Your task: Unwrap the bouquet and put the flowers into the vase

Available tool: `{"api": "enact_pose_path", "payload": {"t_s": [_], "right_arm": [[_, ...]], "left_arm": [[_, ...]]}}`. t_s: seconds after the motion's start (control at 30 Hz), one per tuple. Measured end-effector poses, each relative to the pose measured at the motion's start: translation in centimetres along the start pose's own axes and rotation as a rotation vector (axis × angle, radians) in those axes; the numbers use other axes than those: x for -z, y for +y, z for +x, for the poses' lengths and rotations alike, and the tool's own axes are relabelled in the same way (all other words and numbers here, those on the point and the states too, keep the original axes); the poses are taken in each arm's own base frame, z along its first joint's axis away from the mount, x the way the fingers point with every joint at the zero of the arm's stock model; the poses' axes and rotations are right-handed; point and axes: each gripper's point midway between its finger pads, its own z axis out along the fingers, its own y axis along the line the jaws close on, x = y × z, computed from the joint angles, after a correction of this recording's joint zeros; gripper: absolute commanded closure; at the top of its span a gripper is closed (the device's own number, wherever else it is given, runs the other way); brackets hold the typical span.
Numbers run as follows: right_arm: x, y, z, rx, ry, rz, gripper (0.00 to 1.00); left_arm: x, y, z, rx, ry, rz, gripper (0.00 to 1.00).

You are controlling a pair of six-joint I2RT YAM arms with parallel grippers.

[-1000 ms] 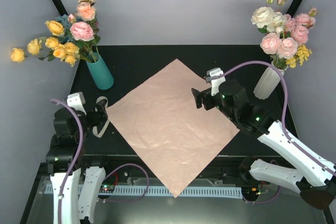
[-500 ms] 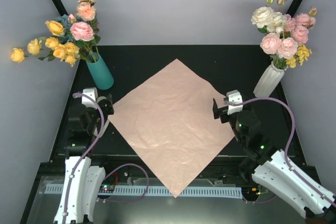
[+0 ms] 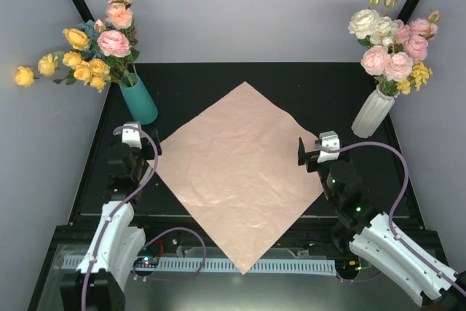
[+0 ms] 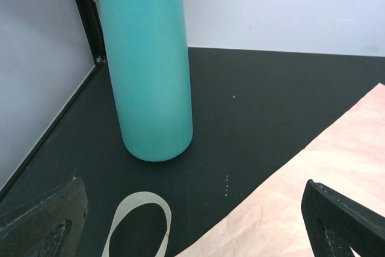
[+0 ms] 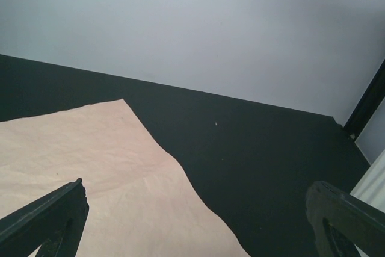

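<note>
The flowers point(image 3: 93, 47), yellow, blue and pink, stand with their stems in the teal vase point(image 3: 138, 102) at the back left. Seen from the left wrist, the vase point(image 4: 147, 67) rises just ahead. The bouquet's pink paper point(image 3: 237, 176) lies spread flat mid-table, and its beige ribbon point(image 4: 139, 224) lies as a loop beside it. My left gripper point(image 3: 138, 143) is open just in front of the vase, with nothing between its fingers point(image 4: 42, 221). My right gripper point(image 3: 314, 152) is open at the paper's right corner, its fingers point(image 5: 48, 221) also holding nothing.
A white ribbed vase point(image 3: 371, 111) with big cream and pink roses point(image 3: 393, 41) stands at the back right. Pale walls close in the black table point(image 3: 320, 92) at the back and sides, with dark corner posts.
The right arm has drawn back from over the paper toward the near right. The left arm has swung forward to face the vase. Both grippers stayed open.
</note>
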Motion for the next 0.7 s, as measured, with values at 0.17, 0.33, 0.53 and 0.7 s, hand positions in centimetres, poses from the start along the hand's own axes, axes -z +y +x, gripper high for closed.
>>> {"api": "enact_pose_path", "payload": {"t_s": [0.17, 0.33, 0.53, 0.7], "right_arm": [[-0.9, 0.5, 0.3, -0.037, 0.012, 0.001, 0.00], [-2.0, 0.5, 0.9, -0.142, 0.029, 0.042, 0.00], [-2.5, 1.3, 1.7, -0.199, 0.057, 0.015, 0.00], [-3.0, 2.5, 3.2, -0.170, 0.117, -0.029, 0.00]], "left_arm": [[-1.5, 0.0, 0.8, -0.013, -0.004, 0.001, 0.01], [-3.3, 0.0, 1.5, -0.029, 0.000, -0.001, 0.01], [-5.8, 0.2, 3.8, -0.030, 0.044, -0.009, 0.01], [-8.3, 0.4, 4.4, -0.032, 0.091, -0.022, 0.01]]}}
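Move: The teal vase, already holding the flowers, stands about 17 cm ahead of the open left hand and 4 cm to its left, its middle some 6 cm lower. The loose ribbon lies nearly beneath that hand, 2 cm ahead and 2 cm left, about 18 cm down. From the right hand the teal vase is roughly 20 cm ahead and 50 cm left; the spread wrapping paper's middle is 20 cm left and 3 cm ahead, and the white vase 15 cm ahead and 20 cm right. Forward and down almost equally, about 7 cm forward, the empty left hand closes on the foot of the teal vase, tipping slightly nose-down near the end. The right hand sinks some 4 cm over the paper's right side while easing forward and left, its left side rolling up about 10 degrees and its fingertips tipping down. Both grippers stay wide open and touch nothing. ##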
